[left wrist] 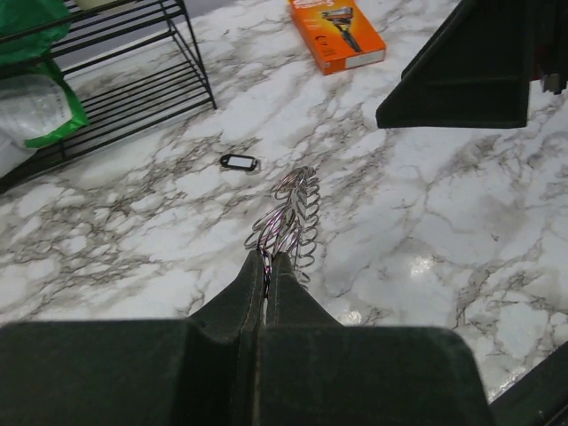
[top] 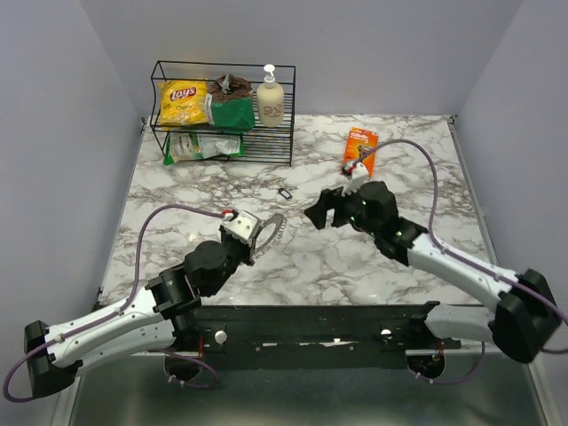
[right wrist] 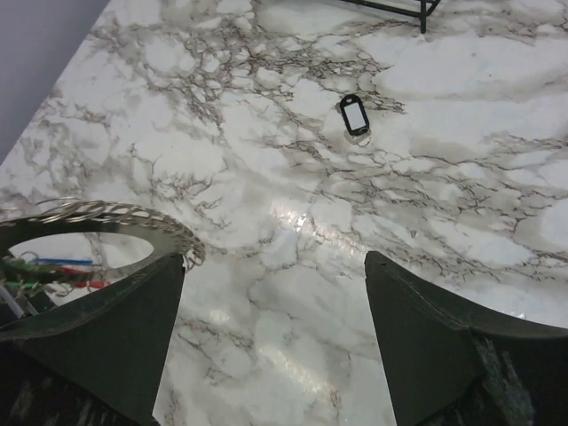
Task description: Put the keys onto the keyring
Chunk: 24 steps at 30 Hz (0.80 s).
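The keyring [top: 271, 232] is a silvery loop of many small wire rings, held well above the marble between the arms. My left gripper [top: 256, 240] is shut on its near end, and in the left wrist view the keyring [left wrist: 293, 209] sticks out past the closed left gripper [left wrist: 268, 257]. My right gripper [top: 333, 209] hangs open over the table's middle, right of the loop and apart from it. In the right wrist view the right gripper [right wrist: 275, 257] holds nothing, with the keyring [right wrist: 115, 215] at its left. The keys are a small black tag with a white label. Thin blue, red and green streaks [right wrist: 53, 271] lie behind the loop.
The small black tag with a white label [top: 285, 193] [left wrist: 239, 162] [right wrist: 355, 115] lies flat beyond both grippers. At the back left a black wire rack [top: 222, 111] holds snack bags and a soap bottle. An orange razor box [top: 359, 149] lies at the back right.
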Motion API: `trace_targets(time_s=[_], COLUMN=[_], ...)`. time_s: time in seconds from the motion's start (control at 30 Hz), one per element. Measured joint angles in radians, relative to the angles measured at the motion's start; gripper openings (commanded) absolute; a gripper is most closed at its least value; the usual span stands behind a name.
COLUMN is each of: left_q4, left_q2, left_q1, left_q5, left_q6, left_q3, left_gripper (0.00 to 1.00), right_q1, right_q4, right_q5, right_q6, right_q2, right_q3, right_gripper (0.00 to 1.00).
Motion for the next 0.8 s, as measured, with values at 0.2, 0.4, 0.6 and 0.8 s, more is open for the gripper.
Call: trace_targets(time_s=[0.2, 0.4, 0.6, 0.8], left_q4=[-0.113, -0.188, -0.194, -0.193], left_q2=[0.005, -0.088, -0.153, -0.142], left_q1=[0.042, 0.069, 0.074, 0.074], left_q5=[-0.079, -0.099, -0.098, -0.065], left_q6=[-0.017, -0.024, -0.024, -0.022], left_q3=[0.077, 0.079, 0.079, 0.079], left_gripper=[0.00, 0.00, 0.00, 0.00], right_q1=[-0.005, -0.043, -0.100, -0.127], right_q4=[-0.065, -0.091, -0.106, -0.132], right_q5=[-0.021, -0.106, -0.180, -0.227], right_q6=[-0.014, -0.043, -0.041, -0.026], right_q2=[0.361, 0.595, 0.742, 0.863], right_q3=[0.282, 0.455, 0.570, 0.665], right_gripper=[0.87, 0.76, 0.65, 0.59])
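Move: On the table, the black key tag with its key lies some 17 cm ahead of the open right hand, 8 cm to its left and 16 cm below. The keyring, held in the left fingers, is about 4 cm back and 11 cm left of the right hand, roughly level. From the tag, the rack's near right corner stands 10 cm farther out and 1 cm right. From the left hand, the tag is about 26 cm ahead, 10 cm right and 19 cm below. Swooping in on the key tag, the right hand goes forward about 14 cm while sinking 11 cm and shifting left, mostly early on, tipping its fingers some 20 degrees further down and narrowing them by about a third, still short of the tag. The left hand keeps its pinch on the keyring and draws it about 5 cm left and slightly up, turning a little counter-clockwise. ##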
